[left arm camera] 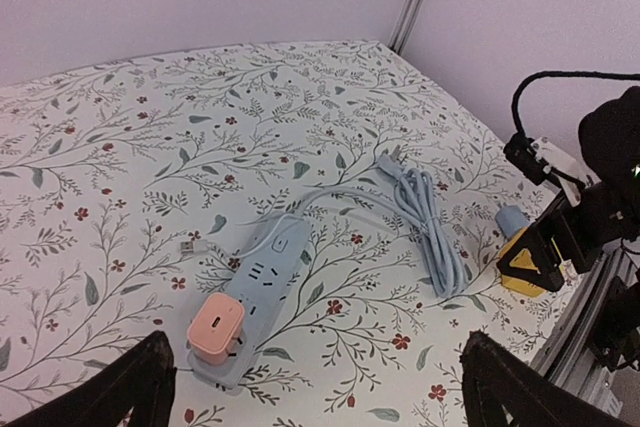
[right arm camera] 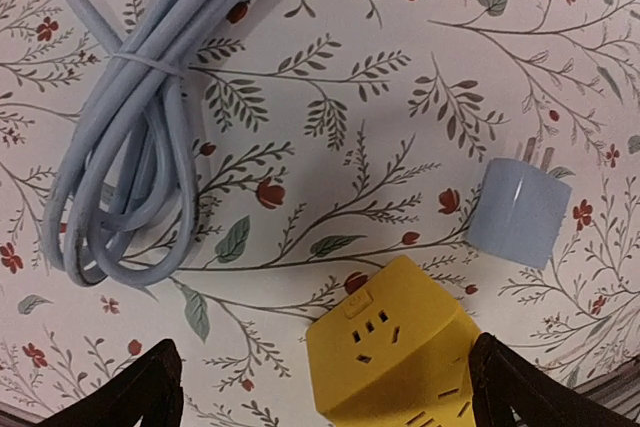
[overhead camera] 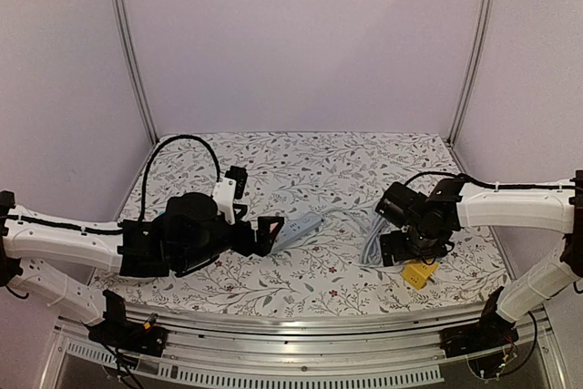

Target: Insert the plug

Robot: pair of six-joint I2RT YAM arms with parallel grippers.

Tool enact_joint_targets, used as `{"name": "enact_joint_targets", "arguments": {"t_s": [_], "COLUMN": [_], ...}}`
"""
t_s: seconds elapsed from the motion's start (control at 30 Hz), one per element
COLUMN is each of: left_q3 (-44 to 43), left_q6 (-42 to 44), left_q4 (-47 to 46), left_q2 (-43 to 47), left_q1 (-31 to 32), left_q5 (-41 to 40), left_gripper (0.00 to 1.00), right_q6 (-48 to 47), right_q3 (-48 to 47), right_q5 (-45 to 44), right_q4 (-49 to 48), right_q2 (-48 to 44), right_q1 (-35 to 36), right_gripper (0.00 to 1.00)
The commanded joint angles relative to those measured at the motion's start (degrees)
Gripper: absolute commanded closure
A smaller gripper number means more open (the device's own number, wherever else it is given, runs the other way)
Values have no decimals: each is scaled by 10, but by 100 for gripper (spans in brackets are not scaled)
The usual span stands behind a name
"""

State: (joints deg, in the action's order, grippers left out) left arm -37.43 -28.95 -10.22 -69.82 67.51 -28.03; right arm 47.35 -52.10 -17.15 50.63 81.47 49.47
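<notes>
A blue-grey power strip (left arm camera: 262, 269) lies on the floral table cover; it also shows in the top view (overhead camera: 302, 224). A pink plug (left arm camera: 215, 326) stands on the socket at its near end, slightly tilted; I cannot tell how deep it sits. My left gripper (left arm camera: 315, 397) is open and empty, just behind the strip's near end, its fingertips (left arm camera: 130, 392) wide apart. My right gripper (right arm camera: 325, 402) is open and empty above a yellow socket cube (right arm camera: 395, 357). A blue-grey pronged plug (right arm camera: 520, 212) lies beside the cube.
A tied coil of blue-grey cable (right arm camera: 130, 147) lies left of the yellow cube, between the two grippers (overhead camera: 372, 241). A small USB connector on a thin white lead (left arm camera: 190, 244) lies left of the strip. The table's front edge (overhead camera: 301, 321) is close in front of the cube.
</notes>
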Motion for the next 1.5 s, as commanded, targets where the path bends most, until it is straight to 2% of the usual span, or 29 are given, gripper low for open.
{"name": "enact_joint_targets", "arguments": {"t_s": [0.0, 0.27, 0.57, 0.73, 0.93, 1.17, 1.33, 1.47], "left_q3": [10, 9, 7, 7, 7, 6, 8, 8], "left_q6": [4, 4, 6, 6, 7, 7, 8, 9], "left_q4": [6, 3, 2, 2, 1, 2, 2, 2], "left_q2": [5, 4, 3, 1, 1, 1, 5, 4], "left_q1": [10, 11, 12, 13, 13, 13, 13, 13], "left_q5": [-7, 0, 0, 3, 3, 3, 0, 2], "left_gripper": [0, 0, 0, 1, 1, 1, 1, 1], "right_q6": [-2, 17, -17, -19, -16, -5, -6, -5], "right_q3": [1, -9, -4, -4, -3, -4, -8, -18], "right_q5": [14, 6, 71, 77, 78, 67, 65, 59], "right_q4": [24, 75, 58, 61, 64, 68, 68, 65], "right_q2": [51, 81, 61, 75, 72, 72, 74, 77], "right_q1": [0, 0, 19, 36, 40, 41, 41, 42], "right_gripper": [1, 1, 1, 1, 18, 24, 41, 43]}}
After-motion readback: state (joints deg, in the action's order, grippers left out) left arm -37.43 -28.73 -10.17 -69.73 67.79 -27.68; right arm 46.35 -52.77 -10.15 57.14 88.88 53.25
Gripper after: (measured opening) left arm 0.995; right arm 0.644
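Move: The yellow adapter lies about 3 cm back of the right gripper, 3 cm to its right and some 4 cm below. The blue plug is about 3 cm ahead of that gripper and 6 cm to its right; the grey cable bundle is some 4 cm ahead and 6 cm to its left, both about 5 cm below. From the left gripper the adapter is roughly 28 cm to the right, 4 cm back and 17 cm below. Sink the open right gripper about 3.5 cm while drawing it back and slightly right, so its fingers come down around the yellow adapter. Stay at that height, carry on back to nearly 5 cm in all and swing left again by some 2 cm, tilting the fingers about 15 degrees nearer straight down, then close them by about a third to pinch the adapter from both sides. ##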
